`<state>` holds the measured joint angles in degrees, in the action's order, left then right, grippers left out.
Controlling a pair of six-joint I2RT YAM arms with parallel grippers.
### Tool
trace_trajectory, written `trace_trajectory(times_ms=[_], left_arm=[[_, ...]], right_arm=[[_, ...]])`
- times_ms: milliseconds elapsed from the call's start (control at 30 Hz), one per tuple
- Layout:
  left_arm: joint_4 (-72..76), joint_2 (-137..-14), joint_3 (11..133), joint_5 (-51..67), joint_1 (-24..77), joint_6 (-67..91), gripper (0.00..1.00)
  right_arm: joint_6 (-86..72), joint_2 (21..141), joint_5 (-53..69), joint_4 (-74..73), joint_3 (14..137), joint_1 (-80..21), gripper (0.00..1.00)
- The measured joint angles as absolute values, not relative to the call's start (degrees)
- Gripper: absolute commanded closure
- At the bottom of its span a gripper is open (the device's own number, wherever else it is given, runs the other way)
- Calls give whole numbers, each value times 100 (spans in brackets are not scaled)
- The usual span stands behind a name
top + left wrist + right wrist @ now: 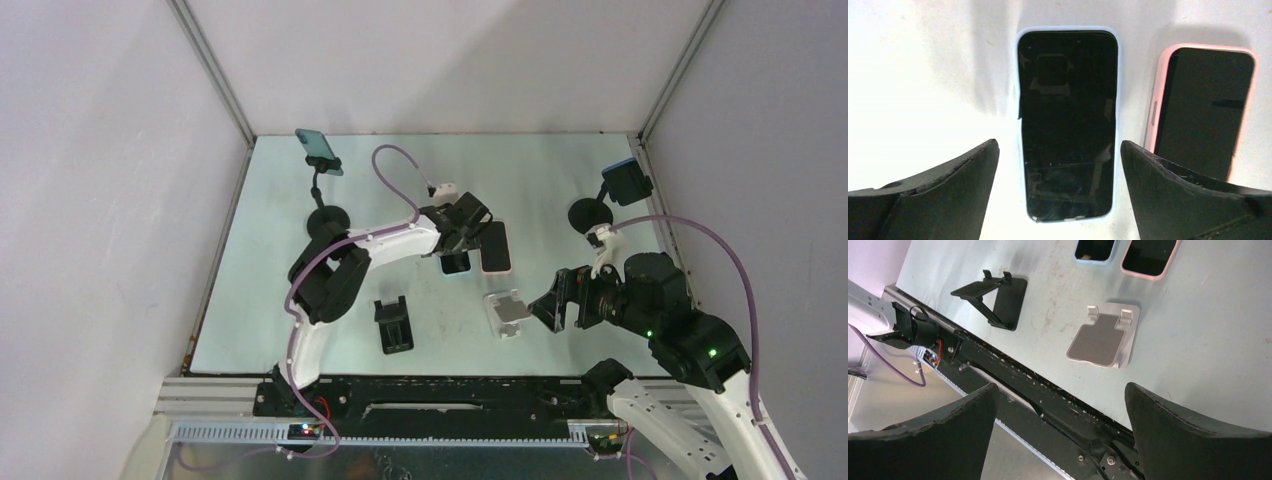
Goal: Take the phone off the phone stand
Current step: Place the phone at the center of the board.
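A phone in a light blue case (1067, 125) lies flat, screen up, on the table. My left gripper (1059, 145) is open just above it, one finger on each side of its near end, not touching. In the top view this gripper (458, 248) hides most of that phone (455, 266). A phone in a pink case (1203, 110) lies beside it on the right (495, 247). A black folding stand (393, 325) and a white stand (507, 313) are both empty. My right gripper (548, 308) is open and empty beside the white stand (1103, 337).
A teal phone (320, 150) is clamped on a gooseneck stand at the back left, its round base (328, 222) by my left arm. A blue phone (627, 185) sits on a second gooseneck stand at the back right. The table's front rail (1048, 395) lies below my right gripper (1060, 387).
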<state>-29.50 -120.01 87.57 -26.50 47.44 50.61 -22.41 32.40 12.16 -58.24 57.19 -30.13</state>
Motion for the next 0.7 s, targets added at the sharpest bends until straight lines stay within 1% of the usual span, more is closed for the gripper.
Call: trace_trajectory(times_ms=[233,400,500,700], left_arm=[[-3516,-11242,8980,-2985,4845,5050,2],[-3787,-10337,9065,-3205,4971,4886,3],[-3795,-9454,8805,-3282,5065,4648,3],[-3922,-7054,7800,-3232,5142,4169,2]], right_arm=[[-2252,3306,1125,-5808,5986,-3013,1],[-2604,3310,1017,-5806,5988,-3011,1],[-2768,3306,915,-5806,5988,-3011,1],[-3133,3153,567,-5808,5961,-3011,2]])
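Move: The blue phone lies flat just under the left gripper's open fingers, its middle about 2 cm ahead and 2 cm below. The pink phone lies parallel, some 11 cm to the right of the blue one and level with it. The black phone stand is roughly 20 cm back and 16 cm left of the left hand. From the right hand, the blue phone is about 24 cm ahead, 20 cm left and 23 cm below. Lift the empty left gripper clear of the blue phone, fingers kept wide open: first almost straight up, gaining speed, then curving back and left as it keeps rising, about 27 cm up and 9 cm each back and left. Let the fingers tilt up by some 25 degrees to point more forward. Meanwhile ease the open right gripper up slightly, turning it a little clockwise. ##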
